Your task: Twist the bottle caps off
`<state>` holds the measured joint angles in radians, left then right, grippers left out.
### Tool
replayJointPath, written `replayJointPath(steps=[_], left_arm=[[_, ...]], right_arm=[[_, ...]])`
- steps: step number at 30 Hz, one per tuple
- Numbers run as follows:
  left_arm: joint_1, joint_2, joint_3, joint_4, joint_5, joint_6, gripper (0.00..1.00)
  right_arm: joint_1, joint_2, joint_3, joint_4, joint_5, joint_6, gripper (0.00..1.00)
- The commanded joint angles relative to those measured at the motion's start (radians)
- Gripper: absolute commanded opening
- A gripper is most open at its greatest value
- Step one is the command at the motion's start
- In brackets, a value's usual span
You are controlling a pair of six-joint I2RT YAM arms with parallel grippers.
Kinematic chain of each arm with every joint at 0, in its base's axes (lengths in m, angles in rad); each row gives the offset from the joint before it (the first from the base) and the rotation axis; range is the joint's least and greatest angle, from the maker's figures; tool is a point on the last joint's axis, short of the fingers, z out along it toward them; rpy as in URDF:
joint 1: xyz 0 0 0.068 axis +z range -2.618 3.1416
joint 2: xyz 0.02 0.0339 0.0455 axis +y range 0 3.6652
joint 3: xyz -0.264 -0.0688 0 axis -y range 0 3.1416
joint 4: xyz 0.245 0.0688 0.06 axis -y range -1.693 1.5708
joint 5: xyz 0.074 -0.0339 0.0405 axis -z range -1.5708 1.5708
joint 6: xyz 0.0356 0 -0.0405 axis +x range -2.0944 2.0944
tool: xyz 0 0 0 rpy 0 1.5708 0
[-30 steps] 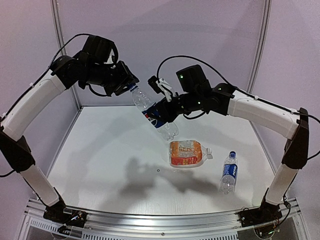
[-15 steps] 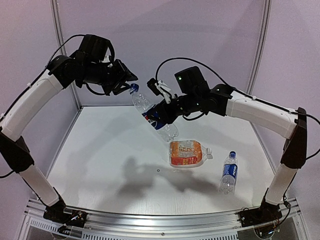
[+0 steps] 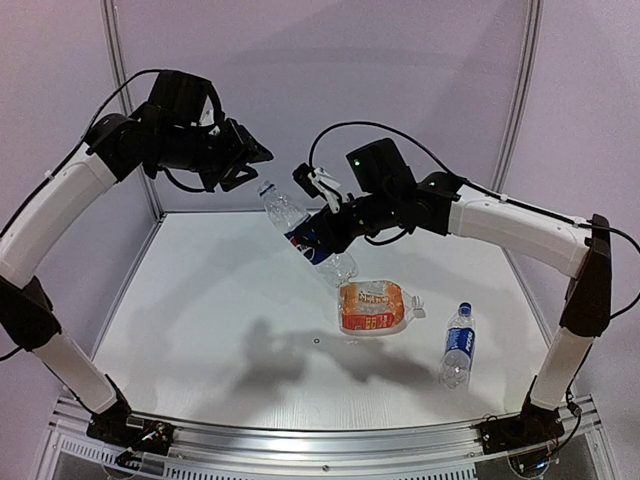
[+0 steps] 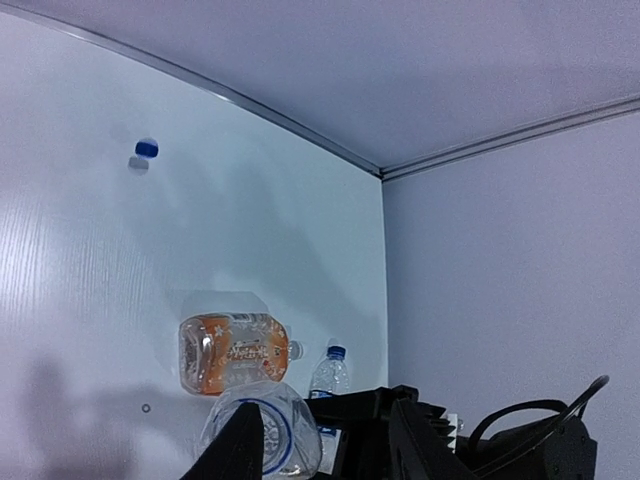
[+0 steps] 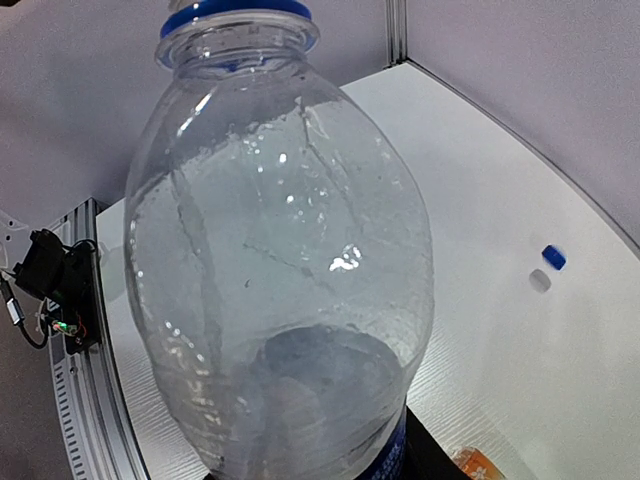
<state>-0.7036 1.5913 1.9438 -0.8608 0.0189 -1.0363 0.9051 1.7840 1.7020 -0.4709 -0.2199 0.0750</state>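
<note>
My right gripper (image 3: 318,232) is shut on a slim clear blue-labelled bottle (image 3: 300,230) and holds it tilted in the air, neck up and to the left. Its mouth (image 5: 238,20) shows only a blue ring, with no cap on it. A loose blue bottle cap (image 4: 146,148) shows over the white table with its shadow just beside it; the same blue cap (image 5: 553,257) appears in the right wrist view. My left gripper (image 3: 250,163) is open and empty, up and left of the neck, apart from it. The bottle hides the right gripper's fingers.
A squat orange-labelled bottle (image 3: 372,307) lies on its side mid-table, whitish cap (image 3: 417,310) pointing right. Another slim blue-labelled bottle (image 3: 458,345) with a blue cap (image 3: 464,308) lies near the right arm. Walls close the table's back and sides.
My left gripper let go of the bottle's top, opened and drew back up and left. The blue cap is gone from the neck. The right arm moved the bottle slightly.
</note>
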Motion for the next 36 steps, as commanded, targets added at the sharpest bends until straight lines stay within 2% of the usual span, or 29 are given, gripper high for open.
replayJointPath(steps=[1, 5, 8, 16, 24, 36], left_arm=[[0.009, -0.065, -0.046, 0.029, -0.038, 0.12, 0.48], [0.01, -0.112, -0.072, 0.04, -0.053, 0.264, 0.67], [0.012, -0.138, -0.087, 0.047, -0.025, 0.366, 0.73], [-0.003, -0.157, -0.09, 0.066, 0.074, 0.469, 0.75], [-0.061, -0.115, -0.03, 0.06, 0.103, 0.522, 0.76], [-0.083, -0.042, 0.02, 0.058, 0.102, 0.533, 0.76]], right_arm=[[0.011, -0.016, -0.038, 0.016, 0.004, 0.007, 0.37], [0.01, -0.038, -0.053, 0.033, -0.002, 0.02, 0.37], [0.01, -0.055, -0.059, 0.048, -0.005, 0.031, 0.37], [0.008, -0.109, -0.082, 0.093, 0.015, 0.052, 0.37], [0.004, -0.162, -0.097, 0.129, 0.046, 0.061, 0.37], [0.002, -0.2, -0.13, 0.172, -0.026, 0.075, 0.37]])
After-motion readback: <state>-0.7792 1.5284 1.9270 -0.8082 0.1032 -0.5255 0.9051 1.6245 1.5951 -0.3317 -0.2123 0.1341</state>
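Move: The Pepsi bottle's uncapped mouth stands about 4 cm below the left hand, 1 cm ahead and 1 cm to its right. From the right hand, which still grips the label, it is about 5 cm ahead, 6 cm left and 7 cm up. The loose blue cap is already low over the table, some 25 cm ahead of the left hand, 3 cm right and 38 cm down; the orange bottle lies level with the left hand, 23 cm right and 37 cm down. Back and up, about 4 cm each way, the left hand draws clear as its fingers spread from half open to wide and tip up some 20 degrees; it first swings left, then returns right and sinks slightly, turning clockwise to face the bottle's mouth. The right hand keeps its grip on the label, dips, then lifts the bottle, its fingertips tilting up a little. ##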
